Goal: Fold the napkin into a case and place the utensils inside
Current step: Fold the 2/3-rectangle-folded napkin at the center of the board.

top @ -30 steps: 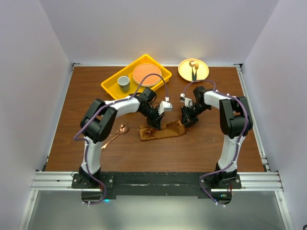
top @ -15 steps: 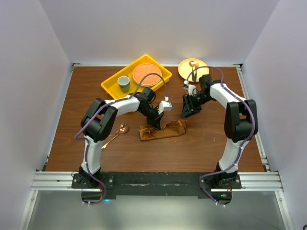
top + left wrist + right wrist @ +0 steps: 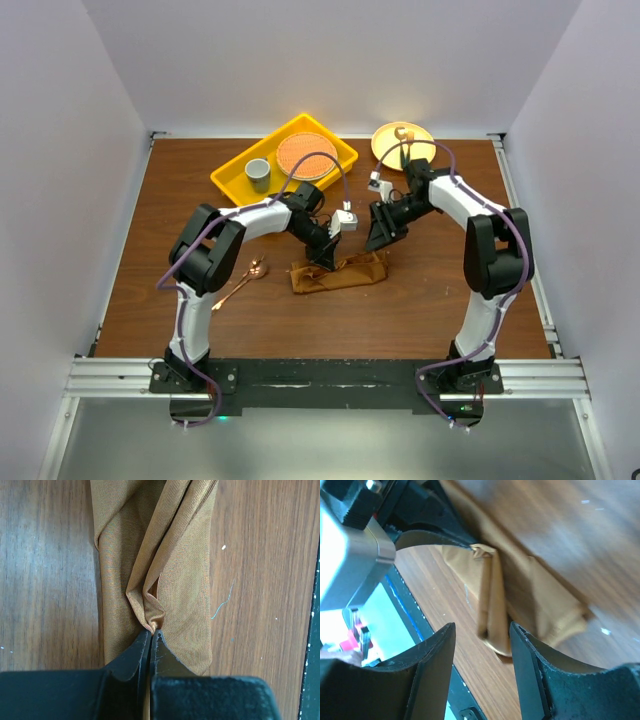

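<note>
The rust-brown napkin (image 3: 338, 272) lies folded into a narrow oblong case in the middle of the table. My left gripper (image 3: 324, 262) is shut on a pinched fold of the napkin (image 3: 170, 575) near its middle. My right gripper (image 3: 378, 238) hovers open just above and behind the case's right end, nothing between its fingers (image 3: 432, 665); the folded cloth (image 3: 520, 595) lies beyond them. The copper spoon (image 3: 240, 281) lies on the wood left of the case, near my left arm.
A yellow tray (image 3: 284, 160) at the back holds a grey cup (image 3: 258, 173) and an orange woven disc (image 3: 306, 154). A yellow plate (image 3: 403, 145) with a dark-handled, gold-tipped utensil (image 3: 404, 140) stands at the back right.
My right gripper let go of the case's right end, opened and lifted back and away from it. The left gripper kept its pinch on the napkin.
</note>
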`<state>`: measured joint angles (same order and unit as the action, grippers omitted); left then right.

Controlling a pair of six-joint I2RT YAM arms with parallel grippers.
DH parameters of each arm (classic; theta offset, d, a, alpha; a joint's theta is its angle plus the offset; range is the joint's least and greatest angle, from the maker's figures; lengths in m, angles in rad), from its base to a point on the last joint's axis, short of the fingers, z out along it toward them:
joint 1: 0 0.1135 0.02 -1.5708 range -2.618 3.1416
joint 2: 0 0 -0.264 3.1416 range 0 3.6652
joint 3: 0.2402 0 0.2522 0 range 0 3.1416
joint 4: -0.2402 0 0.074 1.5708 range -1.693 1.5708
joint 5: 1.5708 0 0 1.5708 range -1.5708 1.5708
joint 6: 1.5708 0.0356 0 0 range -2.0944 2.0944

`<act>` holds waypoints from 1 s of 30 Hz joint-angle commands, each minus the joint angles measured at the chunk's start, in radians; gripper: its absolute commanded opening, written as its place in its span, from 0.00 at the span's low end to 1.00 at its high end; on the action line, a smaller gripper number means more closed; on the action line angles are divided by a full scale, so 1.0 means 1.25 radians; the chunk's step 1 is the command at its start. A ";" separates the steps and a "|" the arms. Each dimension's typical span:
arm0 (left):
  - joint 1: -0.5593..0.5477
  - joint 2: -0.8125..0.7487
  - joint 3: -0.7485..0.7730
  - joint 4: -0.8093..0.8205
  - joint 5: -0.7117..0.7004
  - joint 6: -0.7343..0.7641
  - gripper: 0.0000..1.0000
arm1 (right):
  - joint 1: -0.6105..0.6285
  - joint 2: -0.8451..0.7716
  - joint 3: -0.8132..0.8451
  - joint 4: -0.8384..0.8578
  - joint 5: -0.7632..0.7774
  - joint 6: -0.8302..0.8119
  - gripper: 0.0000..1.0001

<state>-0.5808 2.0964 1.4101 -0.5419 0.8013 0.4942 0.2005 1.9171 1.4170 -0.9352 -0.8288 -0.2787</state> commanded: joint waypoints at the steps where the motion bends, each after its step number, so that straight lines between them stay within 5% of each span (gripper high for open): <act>1: 0.011 0.027 -0.002 -0.024 -0.035 0.038 0.00 | 0.014 -0.024 -0.011 0.025 0.015 -0.015 0.53; 5: 0.012 0.027 -0.002 -0.023 -0.031 0.038 0.00 | 0.022 -0.007 -0.016 0.052 0.049 -0.010 0.53; 10: 0.018 0.026 -0.002 -0.021 -0.029 0.034 0.00 | 0.026 0.008 -0.040 0.079 0.091 -0.019 0.27; 21: 0.030 0.008 -0.008 -0.017 -0.007 0.028 0.04 | 0.026 0.059 -0.057 0.137 0.168 -0.034 0.00; 30: 0.065 -0.094 -0.030 0.067 0.038 -0.050 0.41 | 0.027 0.085 -0.056 0.168 0.198 -0.021 0.00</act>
<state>-0.5426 2.0884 1.4029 -0.5354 0.8452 0.4881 0.2337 2.0151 1.3495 -0.7616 -0.6220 -0.3027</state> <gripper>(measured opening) 0.362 0.014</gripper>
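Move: Below the half-open right hand, about 7 cm down and within a centimetre or so ahead and to the right, is the loose right end of the napkin's upper fold. The middle of the napkin strip lies some 7 cm to this hand's left and 2 cm back, and the plate about 27 cm ahead and 8 cm right. From the left hand, already pinching the fold, that right end is roughly 12 cm to the right, 1 cm ahead and about level. Downward, about 7 cm in all, after a very small shift left and back, the right hand sinks onto the right end of the napkin's fold. It drifts slightly forward and right, tips its fingers some 10 degrees steeper, and shuts them to pinch the fold there. The left hand keeps its pinch almost still, then opens about a third and lets go. ##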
